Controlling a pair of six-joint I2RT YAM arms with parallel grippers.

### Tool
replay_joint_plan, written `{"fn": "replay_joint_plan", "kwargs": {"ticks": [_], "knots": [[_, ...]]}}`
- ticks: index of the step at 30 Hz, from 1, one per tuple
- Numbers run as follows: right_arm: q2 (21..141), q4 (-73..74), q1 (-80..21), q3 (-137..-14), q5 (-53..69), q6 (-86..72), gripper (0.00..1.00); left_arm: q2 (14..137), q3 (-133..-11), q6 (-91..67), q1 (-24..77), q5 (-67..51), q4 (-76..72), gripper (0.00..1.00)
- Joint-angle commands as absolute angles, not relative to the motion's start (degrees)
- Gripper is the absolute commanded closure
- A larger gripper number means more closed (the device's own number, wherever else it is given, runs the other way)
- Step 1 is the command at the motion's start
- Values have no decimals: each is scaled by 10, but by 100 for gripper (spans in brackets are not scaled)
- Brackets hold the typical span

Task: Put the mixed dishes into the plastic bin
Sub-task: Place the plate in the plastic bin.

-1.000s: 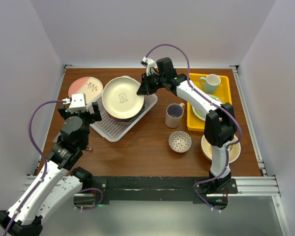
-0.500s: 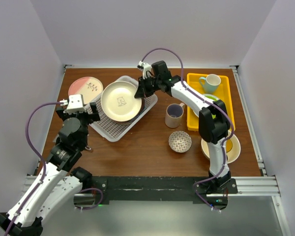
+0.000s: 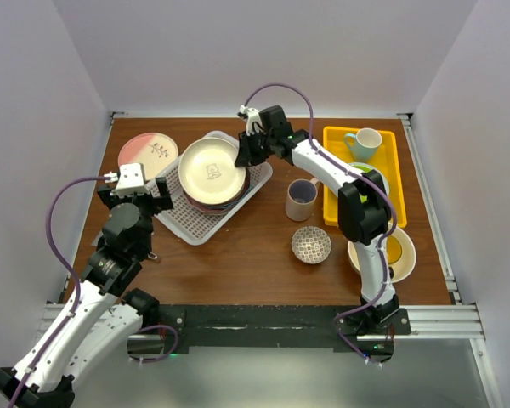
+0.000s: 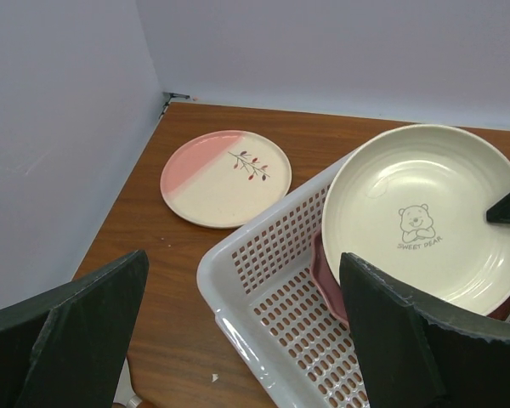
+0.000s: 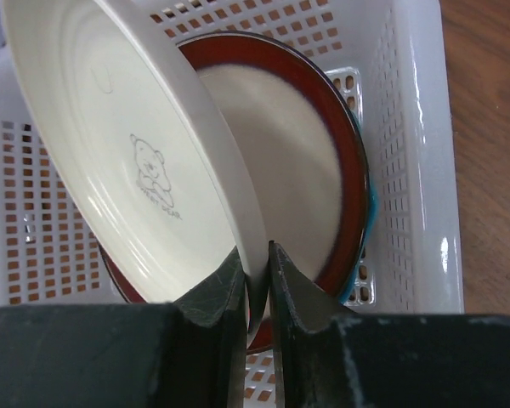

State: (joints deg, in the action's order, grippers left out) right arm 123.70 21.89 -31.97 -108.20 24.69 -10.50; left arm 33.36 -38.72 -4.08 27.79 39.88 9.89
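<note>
The white lattice plastic bin (image 3: 191, 225) sits at the table's back left and holds a red-rimmed plate (image 5: 280, 161) over a blue-edged one (image 5: 370, 212). My right gripper (image 3: 242, 153) is shut on the rim of a cream bear-print plate (image 3: 211, 168), held tilted just above that stack; the grip shows in the right wrist view (image 5: 257, 285). My left gripper (image 4: 246, 340) is open and empty at the bin's near-left corner (image 4: 263, 280). A pink-and-cream plate (image 3: 147, 155) lies left of the bin.
A beige mug (image 3: 302, 199) and a small patterned bowl (image 3: 310, 245) stand mid-table. A yellow tray (image 3: 391, 170) at the back right holds a mug (image 3: 363, 143) and a plate. A large cream bowl (image 3: 395, 263) sits at the near right, partly behind my right arm.
My right gripper has shifted slightly left and brought the cream plate lower over the stack in the bin. My left arm has barely moved.
</note>
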Motion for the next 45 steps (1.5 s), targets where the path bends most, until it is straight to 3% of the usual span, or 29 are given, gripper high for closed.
{"fn": "replay_joint_plan", "kwargs": {"ticks": [1,17,28,45], "knots": [[1243,220,-322,-1113,228,-106,81,333,-387,-52,274,408,69,0],[1229,227,-316,-1107,203,-91,65,332,-386,-51,272,404,69,0],[1195,220,-313,-1082,200,-82,48,332,-386,-51,272,401,69,0],[1074,203,-312,-998,221,-18,28,334,-386,-51,270,393,69,0]]}}
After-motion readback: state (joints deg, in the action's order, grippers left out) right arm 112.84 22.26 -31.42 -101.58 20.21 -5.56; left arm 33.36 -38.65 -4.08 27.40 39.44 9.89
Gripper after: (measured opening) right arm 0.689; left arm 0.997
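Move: The right hand still holds the cream bear plate near its rim. The stack of dishes in the plastic bin, where the plate goes, has its middle about 6 cm to the left, 4 cm back and 4 cm below. The grey mug stands some 16 cm to the right and 9 cm back, and the pink-and-cream plate 25 cm to the left and 4 cm ahead. From the left hand the stack is about 14 cm ahead, 17 cm to the right and well below. The right fingers let go of the cream plate's rim: the hand sinks about 2 cm to lay it on the stack, then stays low while the fingers open steadily to well over half, drifting about a centimetre forward and to the right. It then rises some 7 cm, easing right and slightly back, away from the plate, fingertips tilting up a little. ##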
